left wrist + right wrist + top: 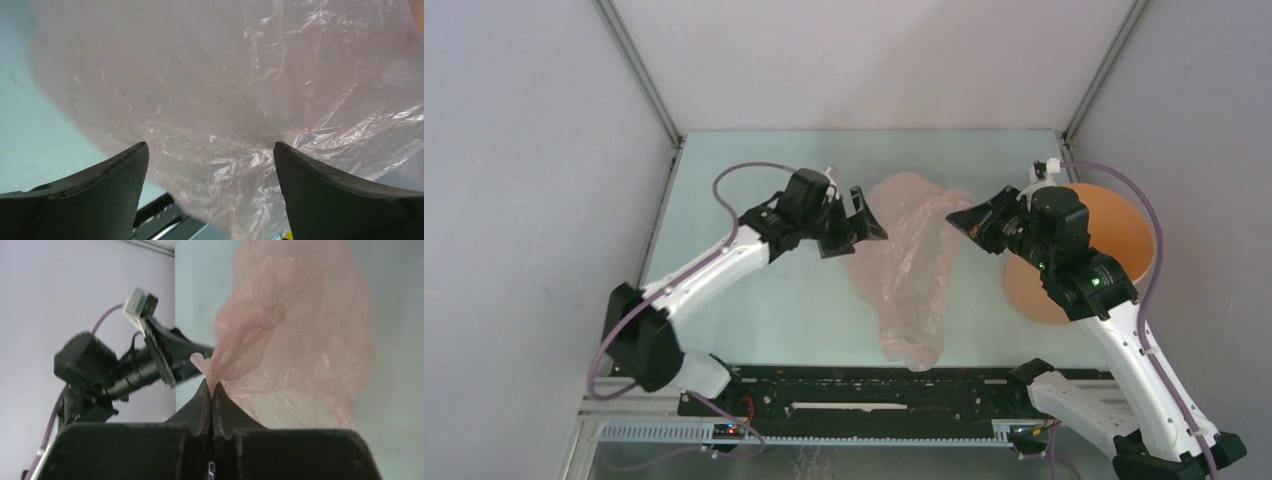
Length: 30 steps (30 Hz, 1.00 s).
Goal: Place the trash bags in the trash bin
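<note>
The pale-pink translucent trash bag hangs crumpled over the middle of the table, reaching down toward the front edge. My right gripper is shut on the bag's upper right corner; in the right wrist view a pinch of film sticks out above the closed fingertips. My left gripper stands open at the bag's left edge, its fingers wide apart with the film filling the view just beyond them. The orange-tan trash bin lies behind my right arm, mostly hidden by it.
Grey enclosure walls close in the table on the left, back and right. A black rail runs along the near edge between the arm bases. In the right wrist view my left arm shows just left of the bag.
</note>
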Tool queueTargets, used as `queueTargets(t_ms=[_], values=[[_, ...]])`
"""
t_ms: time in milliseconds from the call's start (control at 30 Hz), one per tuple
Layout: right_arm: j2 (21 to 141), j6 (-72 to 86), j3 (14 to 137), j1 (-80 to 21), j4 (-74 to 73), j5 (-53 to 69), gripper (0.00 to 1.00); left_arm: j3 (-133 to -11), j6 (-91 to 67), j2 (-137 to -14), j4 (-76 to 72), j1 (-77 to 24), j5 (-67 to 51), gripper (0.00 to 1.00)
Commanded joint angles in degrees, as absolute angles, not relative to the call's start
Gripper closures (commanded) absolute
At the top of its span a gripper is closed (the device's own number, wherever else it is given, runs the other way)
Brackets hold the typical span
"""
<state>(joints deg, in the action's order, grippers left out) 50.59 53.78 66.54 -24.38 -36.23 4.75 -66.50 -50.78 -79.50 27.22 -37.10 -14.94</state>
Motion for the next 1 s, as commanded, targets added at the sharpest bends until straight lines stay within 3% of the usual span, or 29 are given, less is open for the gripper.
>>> queueTargets(t_ms=[0, 167, 367, 567, 800, 967], values=[[47.8, 55.06, 65.45, -23.99, -38.1, 3.69, 1.0, -77.05, -52.26, -87.75, 18.53, -35.26, -20.68, 0.0], [46.5, 54.67, 65.45, -23.82, -38.43, 2.84, 1.0, -91.25, -48.33, -96.83, 23.42, -33.68, -20.31, 0.02], [47.03, 54.43, 65.33, -23.64, -37.97, 2.88, 1.0, -104.52, -33.93, -95.22, 43.9, -32.53, -10.18, 0.0], [48.12, 53.79, 65.08, -23.59, -35.29, 5.12, 1.0, -89.29, -31.1, -79.56, 49.65, -32.43, -7.03, 0.0], [48.39, 53.32, 65.12, -23.31, -34.7, 7.16, 1.0, -71.8, -40.61, -63.37, 41.29, -32.56, -16.66, 0.0], [48.83, 54.27, 65.06, -23.25, -33.96, 8.86, 1.0, -67.64, -46.56, -55.82, 42.31, -38.59, 0.11, 0.0]])
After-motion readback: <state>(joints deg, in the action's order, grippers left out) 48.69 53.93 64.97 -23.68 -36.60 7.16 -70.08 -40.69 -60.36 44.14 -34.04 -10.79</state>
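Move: The left hand, wide open, has the trash bag roughly 8 cm to its right and 3 cm back, about level in height. The right gripper pinching it is some 14 cm to the right of the left hand, 2 cm farther out and 10 cm higher. From the right hand the bag's middle hangs about 6 cm left, 5 cm back and 10 cm below; the trash bin lies about 29 cm to its right, 4 cm back and 18 cm below. The right fingers keep the trash bag pinched, that hand staying nearly in place, while the open left hand swings past the bag's side: about 10 cm forward and 5 cm right, then up some 10 cm as its fingers tip up roughly 15 degrees, and finally back and left, away from the right gripper. The left fingers stay open; whether they brush the film can't be seen. ##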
